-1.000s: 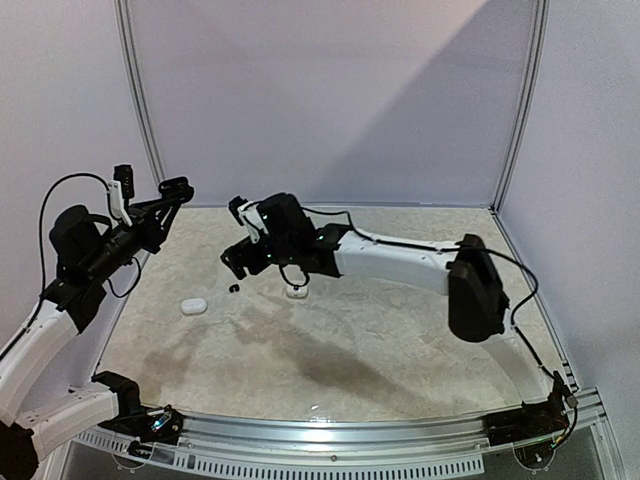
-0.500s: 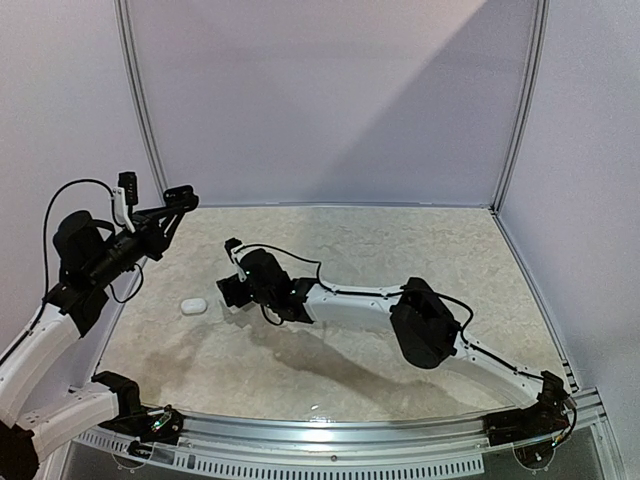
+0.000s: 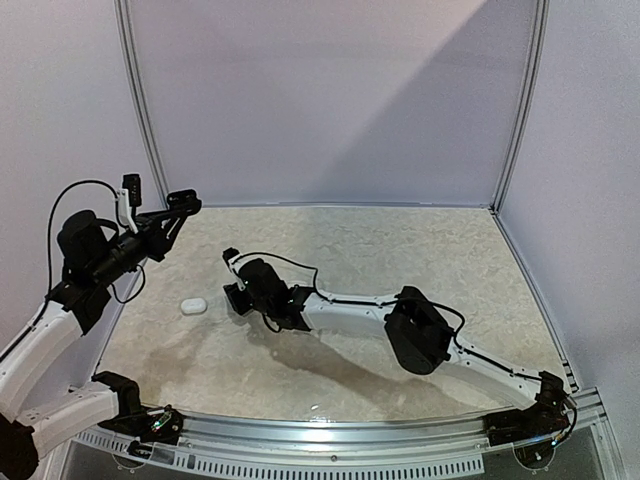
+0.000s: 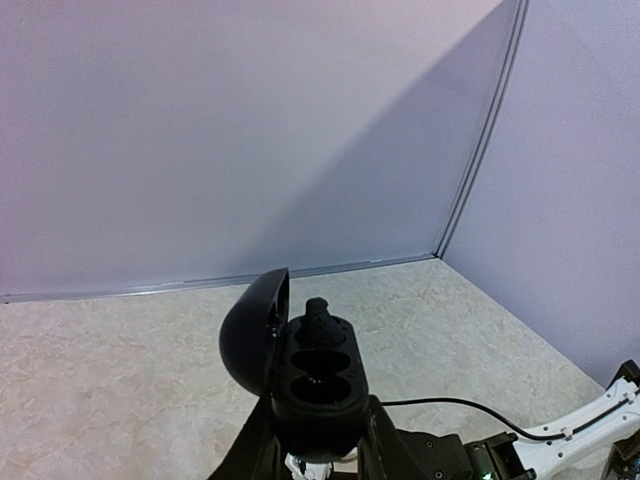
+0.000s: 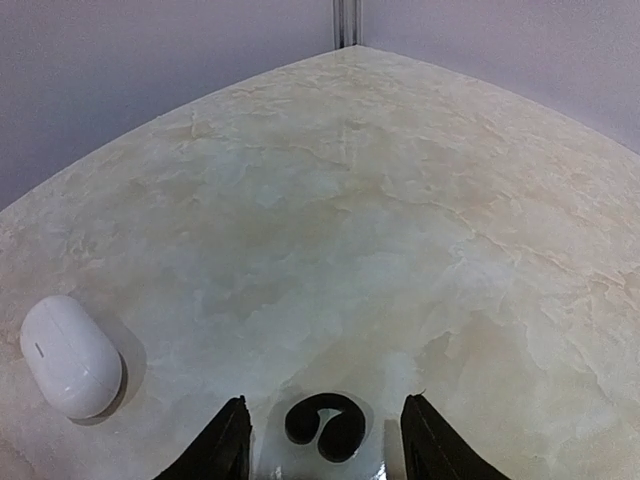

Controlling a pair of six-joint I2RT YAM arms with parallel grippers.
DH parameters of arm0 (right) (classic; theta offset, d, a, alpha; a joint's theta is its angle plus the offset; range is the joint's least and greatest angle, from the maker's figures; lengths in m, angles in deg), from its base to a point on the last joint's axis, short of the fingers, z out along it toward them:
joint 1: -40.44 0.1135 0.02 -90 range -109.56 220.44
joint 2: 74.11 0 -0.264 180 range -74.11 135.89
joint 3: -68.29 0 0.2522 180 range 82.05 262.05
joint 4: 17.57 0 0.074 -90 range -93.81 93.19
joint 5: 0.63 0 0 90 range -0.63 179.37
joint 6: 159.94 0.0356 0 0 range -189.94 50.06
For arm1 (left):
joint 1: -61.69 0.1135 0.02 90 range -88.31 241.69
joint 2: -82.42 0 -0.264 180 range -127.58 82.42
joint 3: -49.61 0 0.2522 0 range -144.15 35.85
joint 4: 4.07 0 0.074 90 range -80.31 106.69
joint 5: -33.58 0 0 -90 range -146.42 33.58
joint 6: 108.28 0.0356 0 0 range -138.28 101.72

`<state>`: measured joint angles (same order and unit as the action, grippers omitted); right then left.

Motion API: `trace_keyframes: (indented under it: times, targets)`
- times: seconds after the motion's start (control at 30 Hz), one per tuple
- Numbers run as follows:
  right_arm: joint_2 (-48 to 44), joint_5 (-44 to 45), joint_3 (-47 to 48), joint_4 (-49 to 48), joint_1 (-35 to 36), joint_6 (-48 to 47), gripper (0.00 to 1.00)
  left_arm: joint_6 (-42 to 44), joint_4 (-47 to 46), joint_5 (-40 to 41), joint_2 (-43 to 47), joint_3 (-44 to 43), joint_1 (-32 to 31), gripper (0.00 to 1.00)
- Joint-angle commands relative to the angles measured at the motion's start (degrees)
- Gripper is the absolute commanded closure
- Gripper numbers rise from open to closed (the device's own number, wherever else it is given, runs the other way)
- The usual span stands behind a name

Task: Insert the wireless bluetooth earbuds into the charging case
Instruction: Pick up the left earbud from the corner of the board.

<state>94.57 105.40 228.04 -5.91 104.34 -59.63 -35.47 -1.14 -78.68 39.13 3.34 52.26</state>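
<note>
My left gripper (image 4: 315, 455) is shut on a black charging case (image 4: 318, 385), held up in the air at the left (image 3: 183, 203). The case's lid (image 4: 252, 335) stands open. One black earbud (image 4: 321, 322) sits in the far slot, and the near slot is empty. My right gripper (image 5: 325, 403) is down at the table (image 3: 240, 296) and open. A black earbud (image 5: 341, 441) lies on the table between its fingers (image 5: 232, 440), touching neither.
A closed white case (image 5: 70, 355) (image 3: 193, 305) lies on the marble tabletop to the left of the right gripper. Pale walls (image 3: 330, 100) enclose the table at the back and sides.
The right arm has come down and toward the near side, onto the table over the black earbud, and its jaws have narrowed. The left arm has barely moved.
</note>
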Motion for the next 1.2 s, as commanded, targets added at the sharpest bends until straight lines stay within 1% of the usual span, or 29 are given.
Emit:
trace_keyframes:
  times: [0.0, 0.1, 0.4, 0.53, 0.63, 0.67, 0.7, 0.77, 0.8, 0.87, 0.97, 1.07, 1.17]
  targets:
    - [3.2, -0.3, 2.1, 0.5, 0.5, -2.6, 0.51, -0.3, -0.2, -0.6, -0.5, 1.1, 0.9, 1.0]
    - [4.1, -0.2, 3.1, 0.6, 0.3, -3.4, 0.55, -0.4, -0.3, -0.6, -0.8, 1.1, 1.1, 1.0]
    - [5.1, -1.0, 3.2, 0.0, -0.3, -3.9, 0.62, -0.6, -0.1, -0.7, -1.4, 1.0, 1.4, 1.0]
    - [5.7, -2.5, 3.7, -0.4, -0.7, -3.4, 0.62, -0.8, 0.1, -0.7, -1.7, 0.8, 1.5, 1.0]
    - [6.1, -2.5, 3.9, -0.5, -0.7, -2.8, 0.66, -0.6, 0.3, -0.7, -1.7, 0.9, 1.6, 1.0]
    - [6.1, -2.5, 3.9, -0.5, -0.7, -2.9, 0.68, -0.7, 0.3, -0.7, -1.8, 0.9, 1.6, 1.0]
    - [6.1, -2.3, 3.8, -0.6, -0.7, -3.1, 0.72, -0.8, 0.3, -0.6, -2.0, 0.9, 1.6, 1.0]
    - [6.1, -1.3, 3.9, -0.8, -0.7, -3.3, 0.83, -1.1, 0.1, -0.5, -2.1, 1.0, 1.7, 1.0]
    - [6.1, -1.3, 3.9, -0.9, -0.7, -3.6, 0.84, -1.2, 0.0, -0.5, -2.1, 1.0, 1.8, 1.0]
    - [6.2, -1.7, 3.8, -0.9, -0.8, -3.7, 0.8, -1.2, 0.0, -0.5, -2.0, 0.9, 1.9, 1.0]
    - [5.7, -3.3, 3.3, -1.5, -0.8, -4.9, 0.79, -0.9, 0.3, -0.8, -2.0, 0.9, 2.1, 1.0]
    - [5.2, -4.9, 2.3, -1.9, -0.8, -6.6, 0.83, -0.9, 0.3, -0.8, -2.1, 1.0, 2.3, 1.0]
    - [2.6, -5.9, -2.9, -4.0, -0.8, -7.2, 0.89, -0.9, 0.2, -1.0, -2.1, 1.0, 2.5, 1.0]
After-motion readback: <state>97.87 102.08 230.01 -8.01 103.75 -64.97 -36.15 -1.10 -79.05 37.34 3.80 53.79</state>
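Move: The black left earbud lies almost directly beneath the right hand, some 2 cm below the point between its half-open fingers. From that hand the closed white case is about 9 cm to the left and 6 cm back; the round white case lies some 15 cm to the right, level with the earbud. From the left hand, which holds the black case up in the air, the earbud lies about 7 cm ahead, 2 cm to the right and 29 cm below. The right fingertips close on the black earbud from both sides and pinch it: the hand first sinks about 2 cm straight down over it, then stays at that height, nearly in place, while the fingers go from half open to nearly shut. The left hand sinks about 1.5 cm, keeping its hold on the open black case. ##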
